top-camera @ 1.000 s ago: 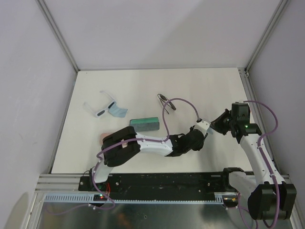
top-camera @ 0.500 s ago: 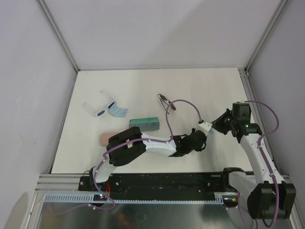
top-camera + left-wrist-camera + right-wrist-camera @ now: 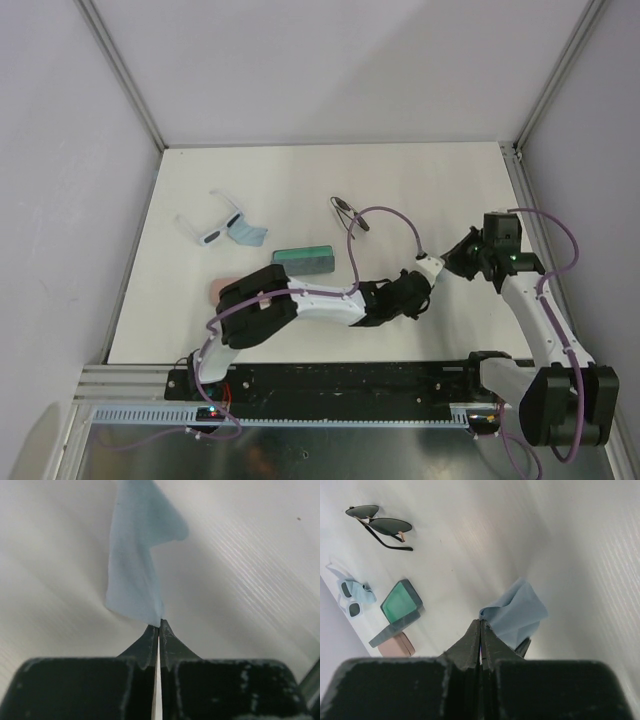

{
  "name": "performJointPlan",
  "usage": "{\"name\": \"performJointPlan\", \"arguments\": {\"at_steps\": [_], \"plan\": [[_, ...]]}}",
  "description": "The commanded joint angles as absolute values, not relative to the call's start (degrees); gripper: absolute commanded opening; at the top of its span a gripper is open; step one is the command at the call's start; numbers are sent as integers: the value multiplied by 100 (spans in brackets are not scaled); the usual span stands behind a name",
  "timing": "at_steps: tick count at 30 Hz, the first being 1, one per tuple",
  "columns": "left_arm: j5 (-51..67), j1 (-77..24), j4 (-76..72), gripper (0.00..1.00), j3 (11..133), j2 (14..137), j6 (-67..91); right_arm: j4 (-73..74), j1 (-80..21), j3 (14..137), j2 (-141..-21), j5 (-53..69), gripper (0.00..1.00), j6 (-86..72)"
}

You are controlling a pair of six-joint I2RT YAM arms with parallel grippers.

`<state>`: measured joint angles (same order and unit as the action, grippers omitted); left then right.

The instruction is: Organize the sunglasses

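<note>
The dark-framed sunglasses (image 3: 350, 213) (image 3: 380, 525) lie unfolded at mid-table. The white-framed sunglasses (image 3: 211, 227) (image 3: 349, 604) lie at the far left, with a light blue cloth (image 3: 248, 235) (image 3: 359, 591) draped over one end. At the right, my left gripper (image 3: 431, 268) (image 3: 160, 622) and right gripper (image 3: 453, 262) (image 3: 481, 622) meet tip to tip. Both are shut on a second light blue cloth (image 3: 137, 560) (image 3: 517, 612), which hangs crumpled between them above the table. One dark left fingertip (image 3: 524, 647) shows behind the cloth in the right wrist view.
An open grey-blue case with a green lining (image 3: 303, 260) (image 3: 400, 609) lies in the middle, beside my left forearm. A pink case (image 3: 217, 289) (image 3: 396, 645) sits partly under the left arm. Frame posts and walls border the white table (image 3: 300, 175).
My left gripper's jaws have closed onto the light blue cloth that the right gripper holds. The left arm edged slightly toward the right gripper. Sunglasses and cases have not moved.
</note>
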<state>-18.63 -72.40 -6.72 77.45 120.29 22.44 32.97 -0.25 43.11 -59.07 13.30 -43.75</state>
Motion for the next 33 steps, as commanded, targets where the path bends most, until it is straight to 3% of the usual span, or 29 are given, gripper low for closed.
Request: {"name": "performJointPlan", "arguments": {"at_steps": [1, 20, 33], "plan": [[-1193, -7088, -334, 0, 7593, 11157, 2012, 2917, -65, 4526, -6180, 1446, 0, -4138], [339, -6519, 1662, 0, 7480, 10382, 1081, 2535, -663, 4497, -6723, 1307, 0, -3905], [-393, -6112, 2511, 0, 7855, 10407, 550, 477, -984, 4049, -7508, 2251, 0, -4186]]}}
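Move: Both hands already pinch the light-blue cloth, whose middle is about 3 cm ahead of the left hand, 3 cm to its right and 4 cm above it. The open case lies some 31 cm left of the left hand, 9 cm ahead and 3 cm lower; the black sunglasses are about 19 cm left, 21 cm ahead and 4 cm lower. From the right hand the case is roughly 35 cm left, 2 cm ahead and 12 cm lower. Keeping its pinch on the light-blue cloth, the left hand carries its end about 10 cm to the left towards the open case, arching up some 5 cm on the way and sinking most of that again while the wrist turns some 20 degrees. The right hand keeps its own grip and follows more slowly, about 6 cm left with a lowering of nearly 4 cm and a little forward, turning some 15 degrees counter-clockwise, so the hands draw apart sideways and come closer to one height. ##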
